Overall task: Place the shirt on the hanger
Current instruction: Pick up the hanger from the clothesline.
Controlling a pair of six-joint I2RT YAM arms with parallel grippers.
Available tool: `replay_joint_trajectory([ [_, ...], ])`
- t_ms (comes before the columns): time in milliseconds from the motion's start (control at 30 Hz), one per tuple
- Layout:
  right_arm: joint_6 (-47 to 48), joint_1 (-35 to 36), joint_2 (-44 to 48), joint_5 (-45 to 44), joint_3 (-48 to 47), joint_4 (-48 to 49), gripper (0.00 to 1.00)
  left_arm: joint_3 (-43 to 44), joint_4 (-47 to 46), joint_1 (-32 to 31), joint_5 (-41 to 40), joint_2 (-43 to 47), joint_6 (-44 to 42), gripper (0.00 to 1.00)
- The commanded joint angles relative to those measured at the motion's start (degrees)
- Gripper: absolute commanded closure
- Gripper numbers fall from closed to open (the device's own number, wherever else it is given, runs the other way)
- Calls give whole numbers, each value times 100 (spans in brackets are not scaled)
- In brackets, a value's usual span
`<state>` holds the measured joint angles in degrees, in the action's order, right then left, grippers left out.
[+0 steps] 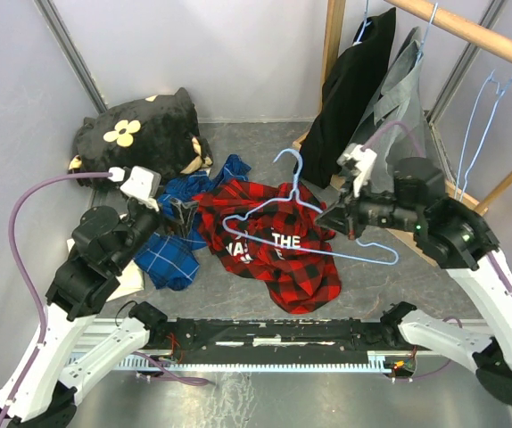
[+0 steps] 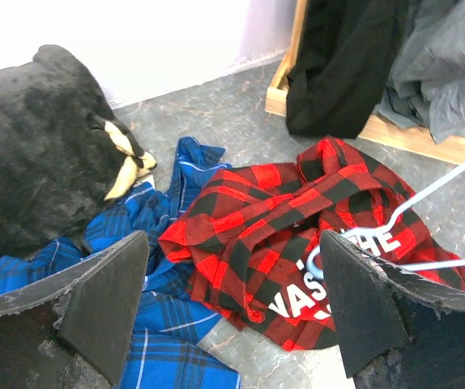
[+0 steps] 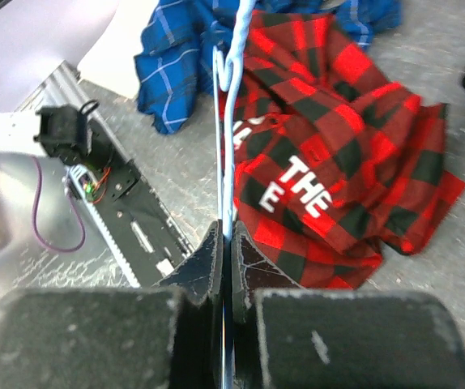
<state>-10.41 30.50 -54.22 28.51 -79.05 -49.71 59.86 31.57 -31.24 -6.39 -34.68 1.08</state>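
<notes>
The red-and-black plaid shirt (image 1: 278,254) with white lettering lies crumpled on the grey floor in the middle. The light-blue wire hanger (image 1: 302,225) hangs over it, its hook pointing to the back. My right gripper (image 1: 349,225) is shut on the hanger's wire at its right end; in the right wrist view the wire (image 3: 226,121) runs straight out between the closed fingers (image 3: 204,259), with the shirt (image 3: 330,162) below. My left gripper (image 2: 232,316) is open just above the shirt's left edge (image 2: 249,243), holding nothing. The hanger's hook (image 2: 435,190) shows at the back.
A blue plaid shirt (image 1: 171,254) lies left of the red one, partly under my left gripper. A black cushion with a flower (image 1: 140,134) sits at the back left. A black garment (image 1: 354,89), a grey one (image 1: 399,85) and spare hangers (image 1: 486,111) hang from the wooden rail (image 1: 470,31).
</notes>
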Motion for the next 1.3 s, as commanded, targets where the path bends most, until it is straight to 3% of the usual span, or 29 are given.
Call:
replay_joint_trajectory([
  [0,180,943,-363,-1069,45,608,100,227,48,10,681,-148,-394,9],
  [200,259,1088,-609,-818,93,1048,100,77,-1,-14,1619,-180,-598,8],
  [400,365,1085,-663,198,-21,908,100,175,-28,-23,2960,-589,-698,9],
  [533,477,1084,-612,683,-18,833,100,154,-101,-22,3734,-890,-736,14],
  [867,487,1085,-523,1083,-58,943,100,175,-209,-47,4348,-1350,-658,35],
  [967,484,1085,-537,1164,-142,923,100,147,-213,-76,4400,-1350,-649,49],
  [1167,505,1088,-530,856,-242,853,100,80,-286,-85,4384,-1241,-577,89],
  [1267,543,1082,-577,682,-292,791,97,72,-297,-84,4354,-1214,-565,97],
])
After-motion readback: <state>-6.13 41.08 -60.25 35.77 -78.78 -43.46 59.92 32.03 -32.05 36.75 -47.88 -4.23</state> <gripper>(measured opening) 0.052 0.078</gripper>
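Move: The hanger in my closed right fingers reaches across towards my left hand: its free left shoulder is about 18 cm to the right of my open left fingers, 2 cm farther out and 5 cm lower. From my right hand that same shoulder lies roughly 14 cm left, 7 cm ahead and 5 cm down. Some 30 cm below the left hand, the red shirt is 19 cm right and 1 cm ahead, the blue shirt 5 cm left and 5 cm ahead. I bring my left hand about 11 cm right, drawing it back and down some 5 cm each and swinging it clockwise roughly 45 degrees, then shut its fingers on the hanger's left shoulder. My right hand keeps its pinch and carries the hanger left about 6 cm, dipping about 3 cm and rising again, while it draws back and turns some 20 degrees counter-clockwise. ##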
